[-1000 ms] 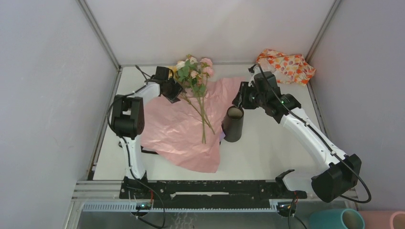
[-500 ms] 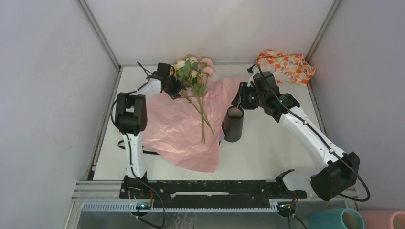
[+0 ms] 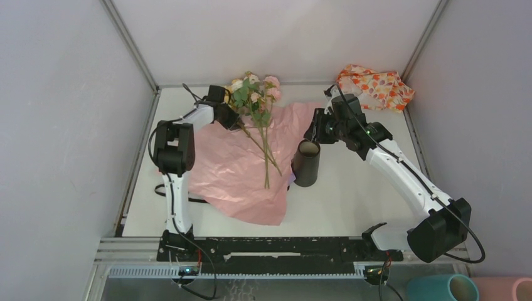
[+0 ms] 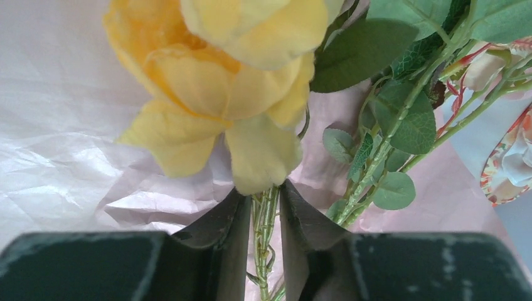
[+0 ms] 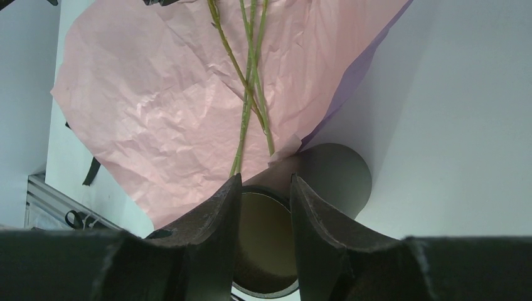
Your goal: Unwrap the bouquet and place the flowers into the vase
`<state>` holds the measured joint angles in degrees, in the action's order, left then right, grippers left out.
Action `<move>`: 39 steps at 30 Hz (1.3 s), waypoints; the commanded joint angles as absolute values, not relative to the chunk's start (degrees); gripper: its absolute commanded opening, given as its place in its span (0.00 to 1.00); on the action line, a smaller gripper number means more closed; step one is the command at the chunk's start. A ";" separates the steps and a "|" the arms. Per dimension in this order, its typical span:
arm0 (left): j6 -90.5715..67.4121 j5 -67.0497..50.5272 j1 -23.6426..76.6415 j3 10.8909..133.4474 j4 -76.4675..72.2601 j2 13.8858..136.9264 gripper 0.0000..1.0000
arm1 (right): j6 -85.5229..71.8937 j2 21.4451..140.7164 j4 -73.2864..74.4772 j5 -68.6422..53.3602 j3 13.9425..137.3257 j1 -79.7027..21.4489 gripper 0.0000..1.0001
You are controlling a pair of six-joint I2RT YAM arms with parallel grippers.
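Observation:
The bouquet's paper (image 3: 238,169) lies spread flat, pink side up, with a purple edge (image 5: 357,81) showing. The flowers (image 3: 254,94) lie across it, heads toward the far wall and thin green stems (image 5: 248,94) pointing at the vase. My left gripper (image 4: 263,191) (image 3: 235,122) is shut on the stem (image 4: 266,219) just below a yellow rose (image 4: 219,81). The black vase (image 3: 306,163) stands upright at the paper's right edge. My right gripper (image 5: 265,179) (image 3: 315,132) hovers open just over its pale mouth (image 5: 263,244), with nothing between the fingers.
An orange-flowered cloth (image 3: 375,86) lies in the far right corner. A teal cylinder (image 3: 442,288) and a pink cylinder (image 3: 511,290) sit below the table's near edge. Black ribbon (image 3: 160,188) trails from under the paper's left side. Grey walls enclose three sides.
My left gripper moved slightly down and sideways, and its jaws narrowed from wide open onto the yellow rose's stem. The right arm has barely shifted.

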<state>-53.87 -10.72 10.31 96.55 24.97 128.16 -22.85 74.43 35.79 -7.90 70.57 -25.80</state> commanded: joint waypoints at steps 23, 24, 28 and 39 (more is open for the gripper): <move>-40.21 10.63 11.76 85.03 27.21 94.49 0.00 | -23.99 71.23 33.13 -5.88 71.19 -25.44 0.44; -39.12 11.77 12.70 85.03 26.67 92.68 0.00 | -23.99 70.62 32.83 -5.51 71.19 -25.45 0.45; -31.63 18.58 20.63 87.88 25.16 85.33 0.00 | -24.20 67.39 31.88 -2.36 71.19 -25.46 0.50; -17.48 16.16 35.04 81.96 4.71 66.26 0.00 | -27.07 54.31 33.82 13.32 71.18 -25.30 0.69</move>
<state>-23.83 17.32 32.86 84.64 17.76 73.54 -24.97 58.13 34.89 6.35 70.54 -25.58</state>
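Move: Right between the left hand's parted pads runs the yellow flowers' stem, about 1 cm below their midpoint; its yellow heads lie some 10 cm ahead and 6 cm left. The pink flower heads are roughly 12 cm ahead and 9 cm right, and the vase stands 22 cm back and 26 cm right. From the right hand, that stem is about 20 cm ahead, 30 cm left and 20 cm down, while the vase is 1 cm back, 3 cm left and 14 cm below. Closing fully on the yellow flowers' stem, the left hand lifts it nearly 40 cm off the pink wrap, drifting left at first, then drawing back about 15 cm and swinging right as the wrist tips the fingers up some 60 degrees. Late on, the right hand opens wider, rises away from the vase and shifts right, its fingers tipping up. ##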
